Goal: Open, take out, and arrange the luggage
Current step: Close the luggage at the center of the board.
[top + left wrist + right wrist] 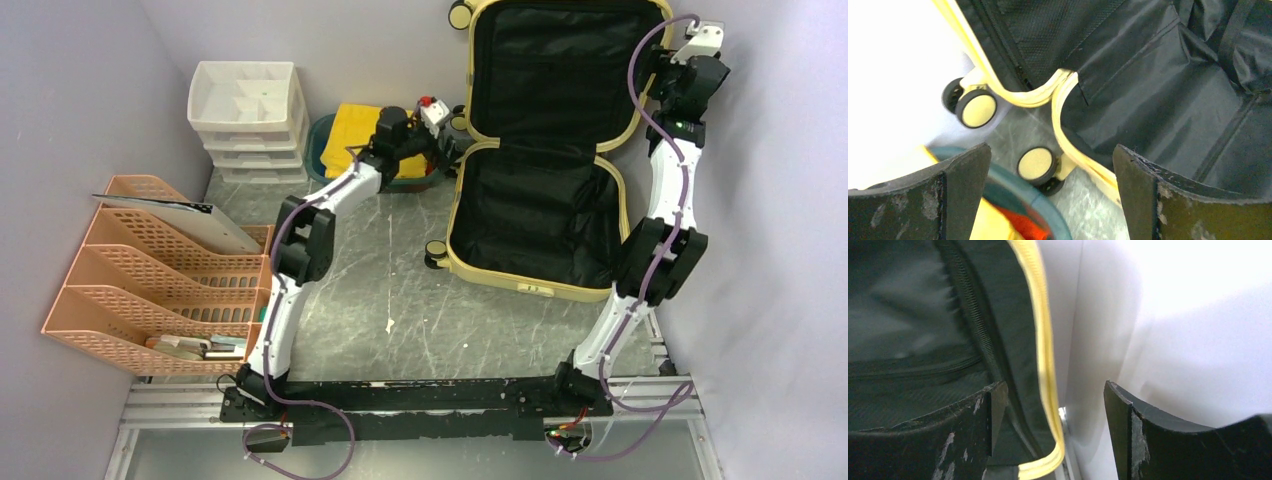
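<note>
The pale yellow luggage (535,215) lies open at the back right, black lining showing. Its lid (560,70) stands upright against the back wall. My left gripper (445,145) hovers at the hinge corner on the luggage's left side, between it and the teal tray. In the left wrist view this gripper (1050,195) is open and empty above two yellow wheels (1036,163) and the luggage (1148,75). My right gripper (660,70) is up at the lid's right edge. It (1053,405) is open, and the lid's yellow rim (1044,355) runs between the fingers without touching either.
A teal tray (330,140) holding a yellow cloth (365,130) sits left of the luggage, its rim (1048,210) under my left fingers. A white drawer unit (245,120) stands at the back left, an orange file rack (160,280) at the left. The right wall (780,200) is close behind my right arm.
</note>
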Robot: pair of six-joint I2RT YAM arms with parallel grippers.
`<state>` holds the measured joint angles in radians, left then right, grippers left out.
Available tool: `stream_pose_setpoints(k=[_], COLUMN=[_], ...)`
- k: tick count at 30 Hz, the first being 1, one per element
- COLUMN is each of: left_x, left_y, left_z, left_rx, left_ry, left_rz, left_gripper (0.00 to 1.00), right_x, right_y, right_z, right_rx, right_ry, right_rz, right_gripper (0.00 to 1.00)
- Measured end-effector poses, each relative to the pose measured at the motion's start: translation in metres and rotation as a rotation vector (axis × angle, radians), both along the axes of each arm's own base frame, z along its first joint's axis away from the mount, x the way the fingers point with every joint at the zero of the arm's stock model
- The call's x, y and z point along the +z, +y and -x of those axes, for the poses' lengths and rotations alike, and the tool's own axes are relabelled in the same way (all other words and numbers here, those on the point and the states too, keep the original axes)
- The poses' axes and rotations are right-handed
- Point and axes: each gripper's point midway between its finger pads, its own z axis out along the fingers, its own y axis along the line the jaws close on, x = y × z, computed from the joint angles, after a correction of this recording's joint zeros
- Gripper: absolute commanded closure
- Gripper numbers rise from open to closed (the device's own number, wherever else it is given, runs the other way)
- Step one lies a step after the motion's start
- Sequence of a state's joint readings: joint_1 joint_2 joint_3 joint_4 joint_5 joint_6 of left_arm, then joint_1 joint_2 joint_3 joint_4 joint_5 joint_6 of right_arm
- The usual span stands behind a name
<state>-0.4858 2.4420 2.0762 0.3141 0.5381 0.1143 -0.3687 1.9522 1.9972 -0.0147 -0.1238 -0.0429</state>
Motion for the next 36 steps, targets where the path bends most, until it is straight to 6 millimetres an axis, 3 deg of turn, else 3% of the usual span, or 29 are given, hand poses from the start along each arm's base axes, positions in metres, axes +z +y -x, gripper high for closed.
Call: stream_pose_setpoints(k=[5,8,11,14,19,26,36], left_x=[0.035,0.044,0.036,0.015,-0.013,-0.013,-0.007], left_y=[0.036,0.053,0.064,0.073,0.083,0.087,0.091], left_z=[0.019,0.034,0.049,0.064,0.079,0.081,0.08], left_rx=[0.012,0.004,-0.008,-0.016,-0.025,-0.021,-0.012], left_ry=[0.024,0.064,0.127,0.2,0.294,0.306,0.301], left_rz=[-0.114,-0.154,-0.19,-0.24,-0.298,-0.305,-0.298], left_gripper=[0.04,0.04,0.04,0.04,0.04,0.04,0.04], right_x=[-0.014,-0.023,-0.03,-0.039,-0.057,-0.028,-0.035], right_y=[-0.02,-0.023,-0.022,-0.019,-0.013,-0.011,-0.01], right_z=[-0.024,-0.034,-0.042,-0.042,-0.042,-0.053,-0.052], right_rx=[0.024,0.058,0.093,0.109,0.12,0.123,0.14], right_ry=[-0.003,-0.003,0.0,-0.001,0.015,-0.05,-0.044], right_rz=[-0.008,-0.016,-0.035,-0.062,-0.095,-0.095,-0.079], right_gripper=[0.28,0.3,0.3,0.31,0.63,1.0,1.0])
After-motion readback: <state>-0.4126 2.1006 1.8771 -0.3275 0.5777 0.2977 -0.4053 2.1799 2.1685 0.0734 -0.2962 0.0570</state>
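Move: The open lid of the luggage stands up against the back wall. Its right rim, where my right fingers will shut, is about 5 cm ahead of my right hand, 1 cm right and 4 cm below. The lid's middle is roughly 20 cm left, 5 cm ahead and 8 cm below; the empty luggage base lies about 14 cm back, 27 cm left and 32 cm down. From my left hand that rim is some 45 cm right, 5 cm ahead and 16 cm higher. I reach my open right hand about 5 cm forward along the lid's right rim, sinking some 5 cm, then ease back up a little as the fingers shut and pinch the yellow rim. Meanwhile my open left hand rises briefly, then sinks back, drawing roughly 12 cm left and back from the luggage towards the basket's near-right corner, its fingers tipping about 25 degrees downward. ##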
